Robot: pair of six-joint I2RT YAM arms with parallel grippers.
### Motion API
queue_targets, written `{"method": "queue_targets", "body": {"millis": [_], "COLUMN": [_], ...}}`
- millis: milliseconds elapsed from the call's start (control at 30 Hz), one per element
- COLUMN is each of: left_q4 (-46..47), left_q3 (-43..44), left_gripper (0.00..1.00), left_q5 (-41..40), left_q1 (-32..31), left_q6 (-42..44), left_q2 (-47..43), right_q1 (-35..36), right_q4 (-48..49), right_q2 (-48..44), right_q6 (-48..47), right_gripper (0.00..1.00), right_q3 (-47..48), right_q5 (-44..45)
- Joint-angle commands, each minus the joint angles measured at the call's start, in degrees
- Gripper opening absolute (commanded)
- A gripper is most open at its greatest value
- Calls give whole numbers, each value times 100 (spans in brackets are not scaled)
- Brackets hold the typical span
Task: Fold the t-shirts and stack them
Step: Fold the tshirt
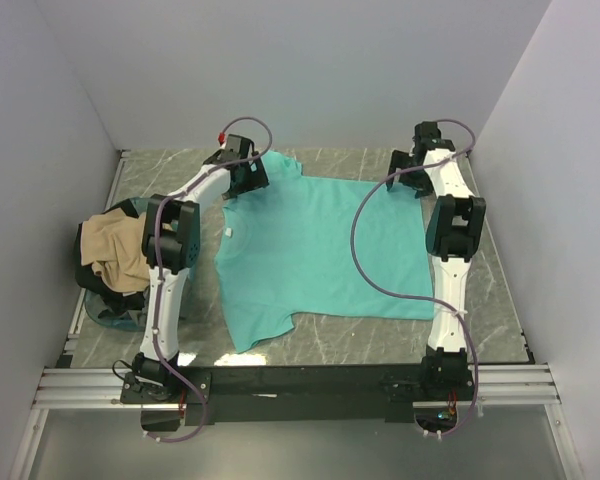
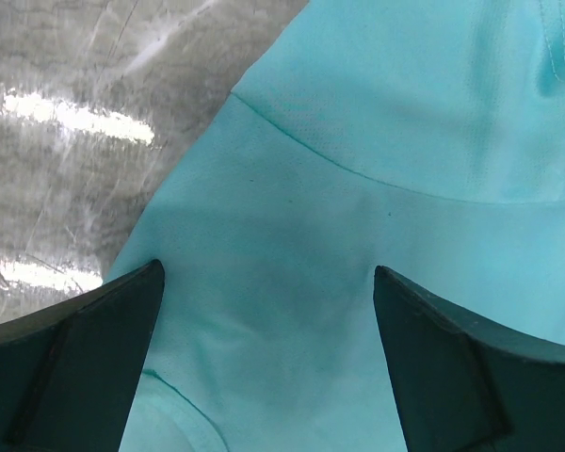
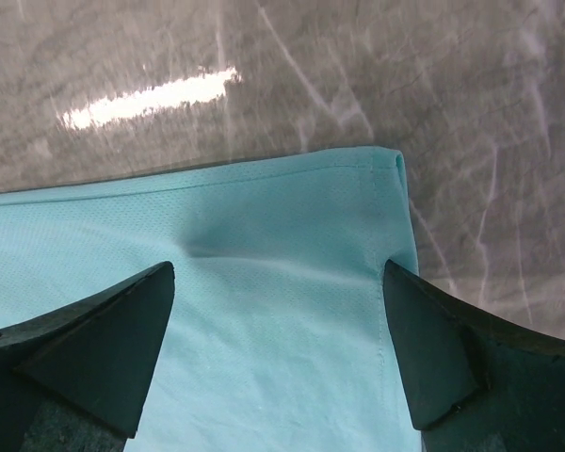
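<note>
A teal t-shirt [image 1: 310, 245] lies spread flat on the marbled table, its neck with a small white label [image 1: 227, 232] pointing left. My left gripper [image 1: 244, 178] is open at the shirt's far left, low over the seam where the sleeve joins; in the left wrist view the left gripper [image 2: 268, 275] has teal cloth [image 2: 292, 264] between its wide-apart fingers. My right gripper [image 1: 404, 180] is open at the far right corner; the right wrist view shows the right gripper [image 3: 279, 271] straddling the hem corner [image 3: 381, 169]. A tan t-shirt [image 1: 115, 248] is heaped at the left over dark cloth [image 1: 92, 272].
A translucent bluish tub [image 1: 108, 315] at the left edge holds the tan and dark shirts. White walls close in the table on three sides. A metal rail [image 1: 300, 385] with both arm bases runs along the near edge. Bare marbled table [image 1: 360, 335] shows in front of the shirt.
</note>
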Motion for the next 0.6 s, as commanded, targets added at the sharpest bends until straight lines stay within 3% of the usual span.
{"method": "queue_targets", "body": {"millis": [0,200,333,433,567], "left_q4": [-228,-343,-141,26,254], "left_q3": [213,512,276,-110,-1067], "left_gripper": [100,99,99,100,100], "left_q5": [210,131,254,272,140], "left_q1": [61,61,52,17,-193], "left_q6": [47,82,82,91,47], "left_q2": [235,-115,-765,-1546,-2470], "right_q1": [-126,-126,-73,41,270], "right_q4": [443,313,662,1146,1331], "right_q2": [11,-314,-1244,-2455,-3503], "right_q6": [-100,6,94,173,340], "right_gripper": [98,98,98,98,98], "right_q3": [-208,2,-986,-1851,-2642], "right_q5": [-43,176,282,510,994]}}
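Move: The t-shirt lies spread flat just under both hands; its middle is about 16 cm back and 17 cm right of the left hand, and about 16 cm back and 20 cm left of the right hand. The far sleeve is some 6 cm ahead and 7 cm right of the left hand, the collar label 13 cm back and 5 cm to its left. The far hem corner is roughly 3 cm ahead and 3 cm right of the right hand. The t-shirt gets a last nudge of about 1 cm or less forward under the fingertips of both hands, then both come free of the cloth and rise, gathering speed, to some 8 cm up. Going up they draw back as well, the right clearly, the left only a little, with the fingers tilting slightly forward and staying wide open. ##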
